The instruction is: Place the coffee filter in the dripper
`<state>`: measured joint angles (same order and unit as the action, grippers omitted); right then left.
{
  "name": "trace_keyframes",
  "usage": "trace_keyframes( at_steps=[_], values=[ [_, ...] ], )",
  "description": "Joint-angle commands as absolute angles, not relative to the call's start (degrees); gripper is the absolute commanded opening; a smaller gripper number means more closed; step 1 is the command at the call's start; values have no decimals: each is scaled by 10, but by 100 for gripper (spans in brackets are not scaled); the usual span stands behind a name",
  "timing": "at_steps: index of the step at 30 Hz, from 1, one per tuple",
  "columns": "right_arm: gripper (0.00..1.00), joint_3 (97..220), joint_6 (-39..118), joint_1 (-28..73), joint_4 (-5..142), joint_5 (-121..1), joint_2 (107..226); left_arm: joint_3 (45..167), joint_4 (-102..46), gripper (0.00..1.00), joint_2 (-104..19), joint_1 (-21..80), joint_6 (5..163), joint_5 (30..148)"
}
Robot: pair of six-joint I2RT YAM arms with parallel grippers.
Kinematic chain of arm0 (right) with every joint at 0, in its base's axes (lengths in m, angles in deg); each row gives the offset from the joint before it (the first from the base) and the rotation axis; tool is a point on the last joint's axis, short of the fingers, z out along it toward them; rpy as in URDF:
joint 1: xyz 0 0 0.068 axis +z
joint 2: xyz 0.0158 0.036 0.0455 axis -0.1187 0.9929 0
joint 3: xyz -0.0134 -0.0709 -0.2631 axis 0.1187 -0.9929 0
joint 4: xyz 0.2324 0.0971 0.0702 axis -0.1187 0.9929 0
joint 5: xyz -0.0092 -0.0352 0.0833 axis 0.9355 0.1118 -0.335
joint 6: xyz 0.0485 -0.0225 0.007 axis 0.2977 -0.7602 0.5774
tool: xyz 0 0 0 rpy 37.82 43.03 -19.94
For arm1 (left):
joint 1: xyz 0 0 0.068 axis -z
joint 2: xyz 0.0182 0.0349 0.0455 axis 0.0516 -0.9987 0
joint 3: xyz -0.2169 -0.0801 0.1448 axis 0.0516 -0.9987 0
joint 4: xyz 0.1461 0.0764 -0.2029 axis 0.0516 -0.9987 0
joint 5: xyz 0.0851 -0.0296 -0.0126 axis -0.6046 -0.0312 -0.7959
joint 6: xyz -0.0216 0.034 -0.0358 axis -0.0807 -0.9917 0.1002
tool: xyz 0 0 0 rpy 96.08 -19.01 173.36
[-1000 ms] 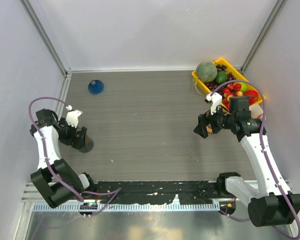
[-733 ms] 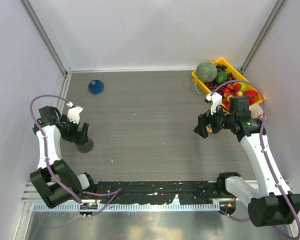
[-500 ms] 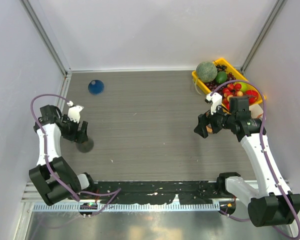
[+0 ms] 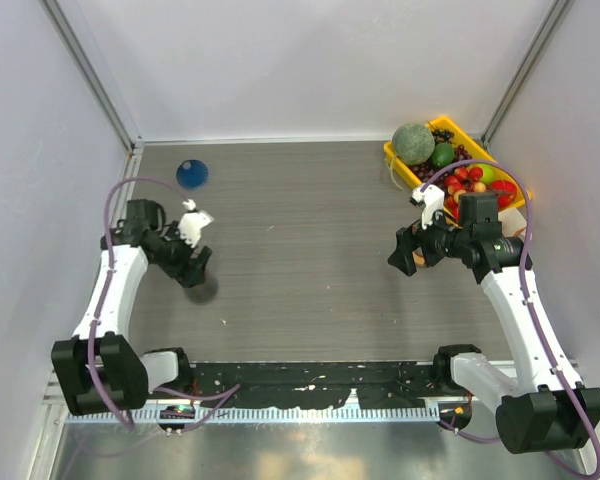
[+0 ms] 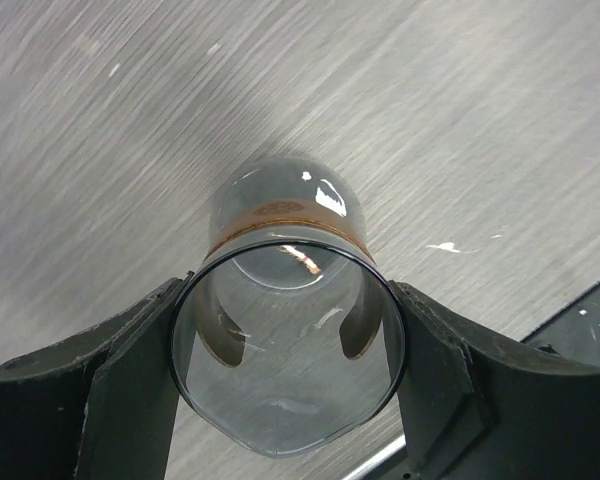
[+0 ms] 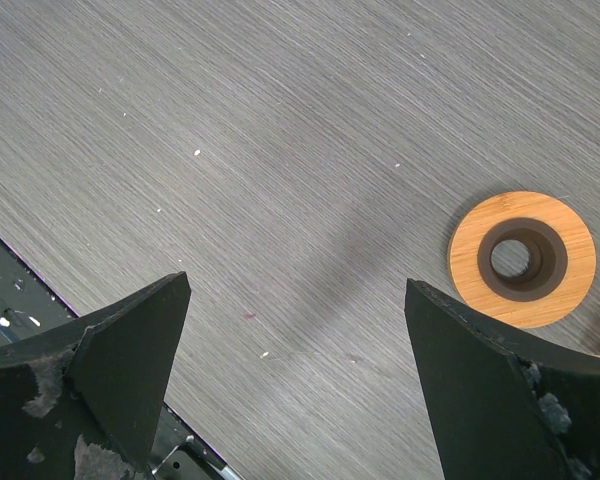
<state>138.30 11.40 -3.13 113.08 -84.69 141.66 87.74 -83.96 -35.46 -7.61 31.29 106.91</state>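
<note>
The dripper [image 4: 191, 174], a small dark blue cone, stands at the table's far left. The pale coffee filter is at the right, by the yellow tray, partly behind my right arm. My left gripper [image 4: 191, 266] [image 5: 288, 300] hangs over the left part of the table, below the dripper in the top view and well apart from it. It is shut on a clear glass cup [image 5: 286, 335] with an orange-brown band, and both fingers press the cup's rim. My right gripper [image 4: 404, 256] [image 6: 297, 285] is open over the right side with nothing between its fingers.
A yellow tray [image 4: 393, 160] of fruit with a green melon [image 4: 413, 143] sits at the back right. A round wooden ring with a dark centre [image 6: 521, 259] lies on the table to the right of my right gripper. Walls close in the left, back and right.
My left gripper has closed on the glass cup and swung rightward, away from the left wall, carrying it. The right arm has not moved.
</note>
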Motion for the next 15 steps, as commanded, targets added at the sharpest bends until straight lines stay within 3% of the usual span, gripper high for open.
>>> trace_keyframes(
  at_steps=[1,8,15],
  values=[
    [95,1393,110,-29,1115,-847,1413,940,-841,64,-357,54,321,1058],
    [95,1396,107,-29,1114,-822,1405,1072,-852,64,-482,262,329,1031],
    [95,1402,129,-82,1094,-834,1402,1235,-871,64,-632,377,330,1032]
  ],
)
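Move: Straddled by the left fingers, the glass carafe is already held; the bare middle of the table lies some 25 cm to that hand's right, about 4 cm ahead and 9 cm below. The blue piece is roughly 28 cm ahead and 4 cm to the left; the wooden ring is about 57 cm to the right and 7 cm ahead. From the right hand, that bare middle is some 23 cm to the left, 2 cm ahead and 18 cm below. Sweeping fast to its right, the left hand carries the gripped glass carafe about 20 cm towards the bare middle of the table. It rises some 4 cm on the way and edges forward about as much, mostly in the later part, while the wrist swings some 40 degrees clockwise; the fingers keep their hold around the glass just below its rim. ##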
